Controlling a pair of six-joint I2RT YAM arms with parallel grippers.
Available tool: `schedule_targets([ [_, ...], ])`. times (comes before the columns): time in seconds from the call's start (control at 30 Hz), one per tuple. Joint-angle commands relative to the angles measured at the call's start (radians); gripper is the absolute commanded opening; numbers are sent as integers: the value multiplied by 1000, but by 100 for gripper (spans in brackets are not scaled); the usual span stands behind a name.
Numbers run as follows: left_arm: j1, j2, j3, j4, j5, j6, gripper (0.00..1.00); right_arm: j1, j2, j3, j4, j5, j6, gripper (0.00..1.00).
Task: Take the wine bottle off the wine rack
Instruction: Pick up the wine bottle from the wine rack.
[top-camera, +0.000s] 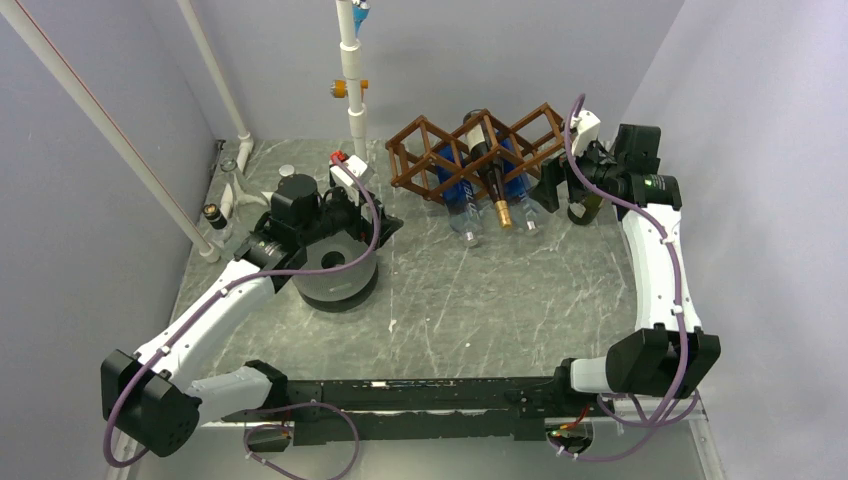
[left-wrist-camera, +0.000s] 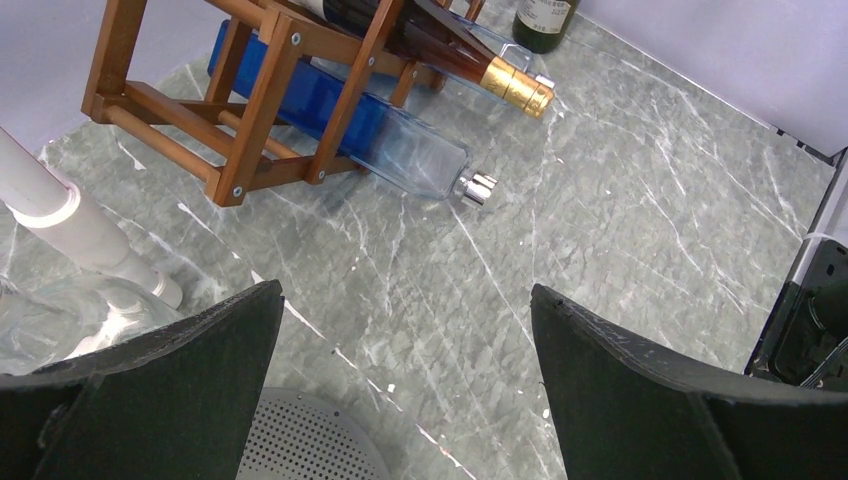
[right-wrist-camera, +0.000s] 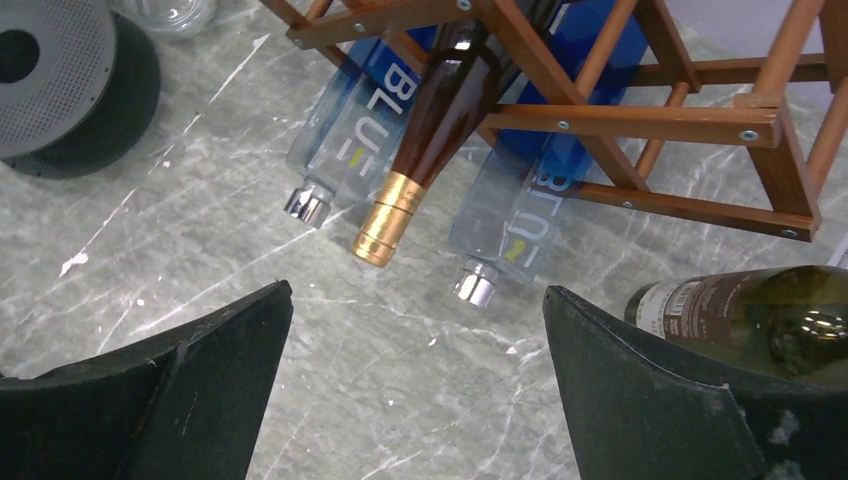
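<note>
The brown wooden wine rack (top-camera: 475, 148) stands at the back of the table. A dark wine bottle (top-camera: 492, 180) with a gold foil neck lies in a middle cell, neck toward the front. It shows in the left wrist view as the wine bottle (left-wrist-camera: 505, 82) and in the right wrist view as the wine bottle (right-wrist-camera: 430, 130). My right gripper (top-camera: 552, 192) hangs open just right of the rack, and the right gripper (right-wrist-camera: 416, 290) holds nothing over bare table. My left gripper (top-camera: 380, 228) is open to the rack's front left, and the left gripper (left-wrist-camera: 405, 290) is empty.
Two blue-and-clear bottles (right-wrist-camera: 345, 135) (right-wrist-camera: 515, 205) lie in the rack on either side of the wine bottle. A green bottle (right-wrist-camera: 765, 320) stands on the table close by my right finger. A round perforated grey disc (top-camera: 335, 270) sits under my left wrist. White pipes (top-camera: 352, 80) rise at the back.
</note>
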Motion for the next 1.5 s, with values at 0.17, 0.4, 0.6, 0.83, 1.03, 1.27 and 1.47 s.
schedule_targets([
  [0.17,-3,-43,2,31,-1,8,100,-7,57,71,62,37,130,100],
  [0.4,-3,-57,-4,32,-8,8,100,22,91,0,124,8,211,100],
  [0.6,-4,-53,-4,37,4,-1,100,89,136,-45,200,71,233,99],
  [0.83,-3,-48,-7,35,-5,3,100,135,209,-94,321,111,291,98],
  [1.03,-5,-38,-7,35,-3,3,99,166,271,-99,370,147,305,97],
  [1.27,-4,-33,-9,33,-9,6,100,198,318,-106,426,212,364,95],
  [1.47,-5,-30,-9,34,-8,7,100,208,344,-104,455,256,398,94],
])
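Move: The wine bottle lies slanting in the rack, gold neck towards the robot; its middle is about 13 cm ahead of the right hand, 10 cm left and 14 cm below. Left of that hand, a clear-and-blue bottle lies 4 cm across and 12 cm ahead, its twin 16 cm across and 10 cm ahead, both some 21 cm down. A green bottle stands 12 cm right, 7 cm ahead. From the left hand, the wine bottle is about 18 cm ahead, 21 cm right. Towards the wine bottle's neck and shoulder the open right hand sinks about 12 cm, also going forward and left. It first eases forward, then swings down and left. The fingers tip some 15 degrees further down and stay open astride the neck, a little short of it; no grip yet. ##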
